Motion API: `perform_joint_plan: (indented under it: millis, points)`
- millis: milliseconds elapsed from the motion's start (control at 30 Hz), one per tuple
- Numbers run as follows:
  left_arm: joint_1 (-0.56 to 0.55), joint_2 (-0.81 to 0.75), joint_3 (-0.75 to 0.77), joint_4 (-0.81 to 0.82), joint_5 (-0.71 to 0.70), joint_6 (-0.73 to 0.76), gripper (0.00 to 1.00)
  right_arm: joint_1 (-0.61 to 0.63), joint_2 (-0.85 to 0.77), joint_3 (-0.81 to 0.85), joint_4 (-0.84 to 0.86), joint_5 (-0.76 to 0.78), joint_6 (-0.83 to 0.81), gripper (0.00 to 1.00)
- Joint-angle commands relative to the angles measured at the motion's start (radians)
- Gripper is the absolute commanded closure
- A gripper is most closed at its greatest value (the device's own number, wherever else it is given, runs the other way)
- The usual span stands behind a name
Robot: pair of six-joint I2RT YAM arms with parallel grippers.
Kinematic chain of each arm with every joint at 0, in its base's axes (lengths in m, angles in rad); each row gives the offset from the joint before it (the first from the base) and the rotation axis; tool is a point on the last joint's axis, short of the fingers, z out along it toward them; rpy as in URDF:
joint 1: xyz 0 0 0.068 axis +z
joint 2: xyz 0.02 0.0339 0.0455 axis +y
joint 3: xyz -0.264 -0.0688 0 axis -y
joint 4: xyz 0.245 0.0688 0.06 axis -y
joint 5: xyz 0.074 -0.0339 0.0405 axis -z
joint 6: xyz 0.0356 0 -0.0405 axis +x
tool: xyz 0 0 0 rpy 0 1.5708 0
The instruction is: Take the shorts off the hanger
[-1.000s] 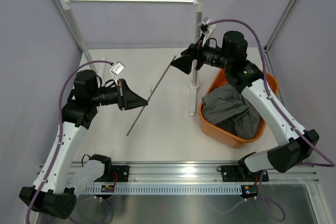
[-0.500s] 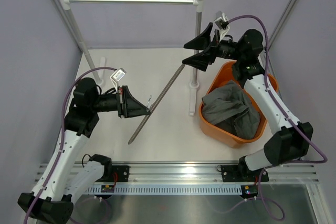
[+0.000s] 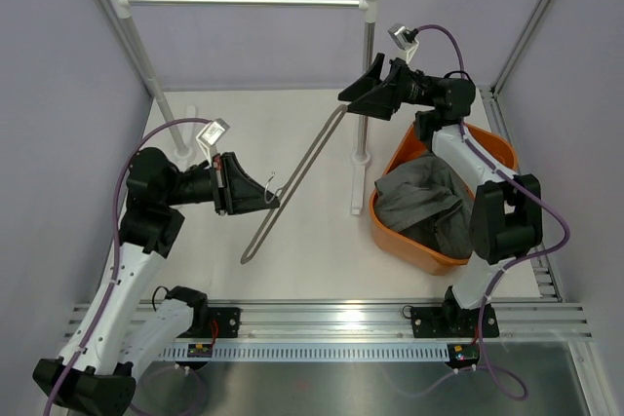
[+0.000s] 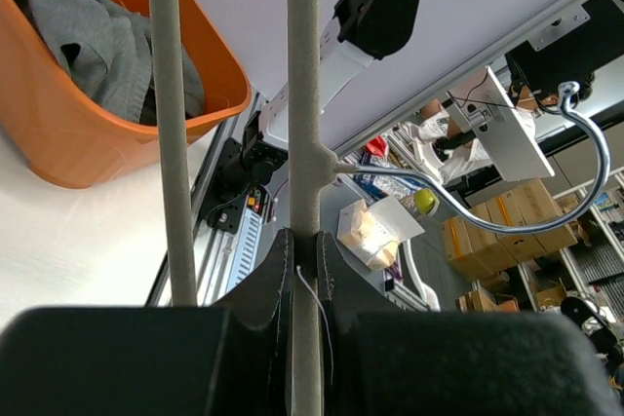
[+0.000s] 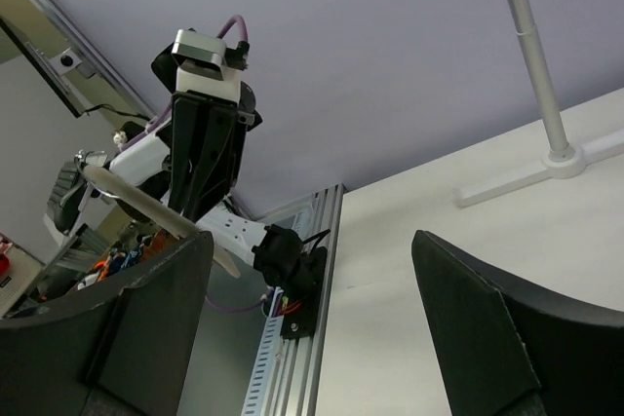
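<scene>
The hanger (image 3: 292, 180) is a thin grey wire loop held slanted above the table, and it carries no cloth. My left gripper (image 3: 271, 196) is shut on one of its long bars (image 4: 304, 94), close to the small hook (image 4: 546, 192). The grey shorts (image 3: 429, 207) lie crumpled in the orange basket (image 3: 390, 226), and they show in the left wrist view too as grey shorts (image 4: 88, 26). My right gripper (image 3: 357, 96) hangs open just past the hanger's far end, with nothing between its fingers. In the right wrist view the hanger bar (image 5: 146, 207) passes outside the left finger.
A silver rail (image 3: 244, 0) on white posts spans the back of the table, and its right post (image 3: 363, 143) stands between the hanger and the basket. The aluminium frame (image 3: 331, 319) with both arm bases runs along the near edge.
The right gripper has stayed open by the hanger's far end and turned. The left gripper has turned the hanger, which now shows as a loop.
</scene>
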State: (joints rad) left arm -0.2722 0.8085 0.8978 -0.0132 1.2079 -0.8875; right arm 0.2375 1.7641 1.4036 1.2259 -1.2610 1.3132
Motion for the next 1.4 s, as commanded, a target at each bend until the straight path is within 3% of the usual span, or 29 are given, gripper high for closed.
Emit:
perform_joint_plan:
  millis: [0, 433, 733, 900, 1067, 1233, 1367]
  points:
    - [-0.007, 0.014, -0.016, 0.165, 0.036, -0.093, 1.00, 0.002, -0.064, 0.011, 0.339, -0.038, 0.067, 0.09]
    - [-0.038, 0.087, -0.025, 0.419, 0.012, -0.261, 1.00, 0.023, -0.167, -0.029, 0.339, 0.005, 0.049, 0.09]
    - [-0.051, 0.172, -0.031, 0.573, -0.004, -0.378, 1.00, 0.031, -0.233, -0.049, 0.339, -0.018, 0.060, 0.16]
    - [-0.053, 0.196, -0.046, 0.639, -0.018, -0.419, 1.00, 0.031, -0.265, -0.057, 0.339, -0.017, 0.090, 0.39]
    - [-0.053, 0.213, -0.036, 0.619, -0.024, -0.407, 1.00, 0.034, -0.282, -0.063, 0.334, 0.000, 0.147, 1.00]
    - [-0.062, 0.198, 0.062, 0.267, -0.048, -0.150, 1.00, 0.034, -0.307, -0.089, 0.337, 0.018, 0.218, 1.00]
    - [-0.071, 0.189, 0.118, 0.098, -0.073, -0.010, 0.99, 0.034, -0.324, -0.104, 0.310, 0.051, 0.250, 1.00]
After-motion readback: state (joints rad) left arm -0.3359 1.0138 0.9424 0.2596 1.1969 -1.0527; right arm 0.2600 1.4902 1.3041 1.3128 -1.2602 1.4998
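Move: My left hand already holds the hanger mid-length; its free end stands about 9 cm ahead of that hand, 12 cm right and 9 cm higher. The open right gripper is some 20 cm ahead of the left hand, 13 cm right, 4 cm above. From my right hand the free end lies about 11 cm back, 1 cm left, 5 cm higher; the rack's right post stands roughly 10 cm ahead, 1 cm left, and the shorts' bin 18 cm right, 2 cm back, 32 cm below. I draw my right hand back about 10 cm while raising it some 6 cm, fingers still pointing left, until they straddle the hanger's free end, then shut them and pinch it. My left hand keeps its grip and carries the hanger about 3 cm forward and nearly as far right, towards the right hand. ##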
